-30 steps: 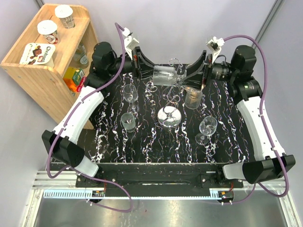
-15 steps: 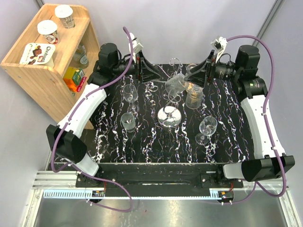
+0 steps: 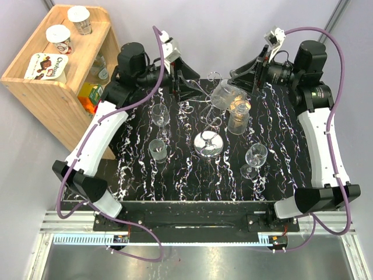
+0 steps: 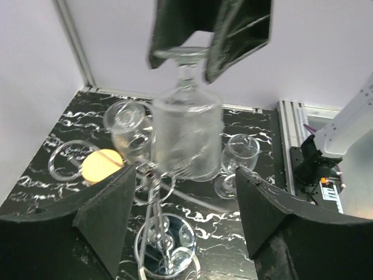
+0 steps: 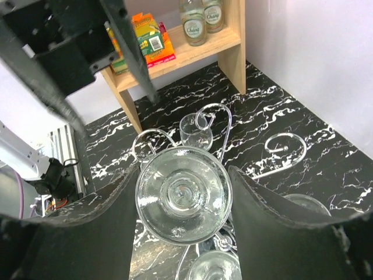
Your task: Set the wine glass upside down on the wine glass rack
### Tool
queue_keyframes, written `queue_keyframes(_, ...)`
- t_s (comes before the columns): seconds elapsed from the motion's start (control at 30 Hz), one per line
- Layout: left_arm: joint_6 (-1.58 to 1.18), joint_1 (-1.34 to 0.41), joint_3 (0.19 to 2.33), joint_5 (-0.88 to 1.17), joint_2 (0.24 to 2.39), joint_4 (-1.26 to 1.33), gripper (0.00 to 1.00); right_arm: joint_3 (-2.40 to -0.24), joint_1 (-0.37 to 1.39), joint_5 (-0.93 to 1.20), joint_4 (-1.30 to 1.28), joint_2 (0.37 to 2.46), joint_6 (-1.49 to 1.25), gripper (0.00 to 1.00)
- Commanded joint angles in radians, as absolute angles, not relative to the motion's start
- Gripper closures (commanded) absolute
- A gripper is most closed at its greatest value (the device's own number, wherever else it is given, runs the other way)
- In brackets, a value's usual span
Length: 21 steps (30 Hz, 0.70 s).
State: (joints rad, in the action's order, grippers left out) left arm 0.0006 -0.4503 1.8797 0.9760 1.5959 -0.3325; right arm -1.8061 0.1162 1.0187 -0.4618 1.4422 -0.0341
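Observation:
The wine glass [image 3: 224, 93] hangs bowl-down and tilted above the back of the table. My right gripper [image 3: 247, 80] is shut on its round foot [image 5: 183, 195], which sits between both fingers [image 5: 280, 227]. The ribbed bowl [image 4: 187, 140] hovers just over the curled top arms of the wine glass rack [image 3: 208, 144], whose mirror base [image 4: 166, 254] lies below. My left gripper [image 3: 185, 87] is open, its fingers [image 4: 105, 216] apart from the bowl on both sides and holding nothing.
Two stemmed glasses [image 3: 160, 114] [image 3: 157, 150] [image 3: 255, 156] and two tumblers [image 3: 238, 119] stand around the rack. A wooden shelf [image 3: 58, 64] with bottles and cartons stands off the table's left back corner.
My left gripper opened and let go of the glass bowl. The right gripper swung the glass from lying sideways toward bowl-down, shifting right and back.

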Motion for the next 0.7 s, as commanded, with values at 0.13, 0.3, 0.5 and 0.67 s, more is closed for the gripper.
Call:
queue_keyframes(0.13,0.113,-0.572,1.991,0.873,1.652,-0.442,0.05,-1.93,0.182,0.956,-0.463,1.468,-0.017,1.0)
queue_keyframes(0.3,0.133,-0.594,2.037,0.828,1.697,-0.462,0.01,-1.968,0.196,0.948,-0.482,1.48,-0.008,1.0)
queue_keyframes(0.5,0.155,-0.621,2.033,0.811,1.7,-0.468,0.01,-1.974,0.209,0.954,-0.485,1.47,-0.012,1.0)
queue_keyframes(0.67,0.129,-0.634,2.054,0.831,1.713,-0.468,0.01,-1.964,0.239,0.939,-0.48,1.456,-0.009,1.0)
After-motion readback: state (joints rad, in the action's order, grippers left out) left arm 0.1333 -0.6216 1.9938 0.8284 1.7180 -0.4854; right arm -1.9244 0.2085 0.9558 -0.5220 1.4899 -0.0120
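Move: The wine glass, held by its foot in the right hand with the bowl hanging down-left, has that bowl about 9 cm to the left hand's right, nearly level with it fore and aft and some 4 cm lower; from the right hand the bowl is roughly 4 cm left, 1 cm ahead and 6 cm below. From the left hand the rack's post stands about 8 cm right, 5 cm ahead, its middle some 22 cm down; an upturned glass is roughly 20 cm right, 13 cm ahead and 31 cm down. The left hand spreads its fingers from partly to fully open and goes about 6 cm to the right towards the bowl, first swinging some 3 cm back and coming mostly forward again as it sinks about 4 cm, rolling slightly, so that the open fingers end at the bowl's sides without closing. The right hand keeps its grip on the glass's foot and brings the glass some 2.5 cm left to meet it, rising a little, its wrist nearly still. ##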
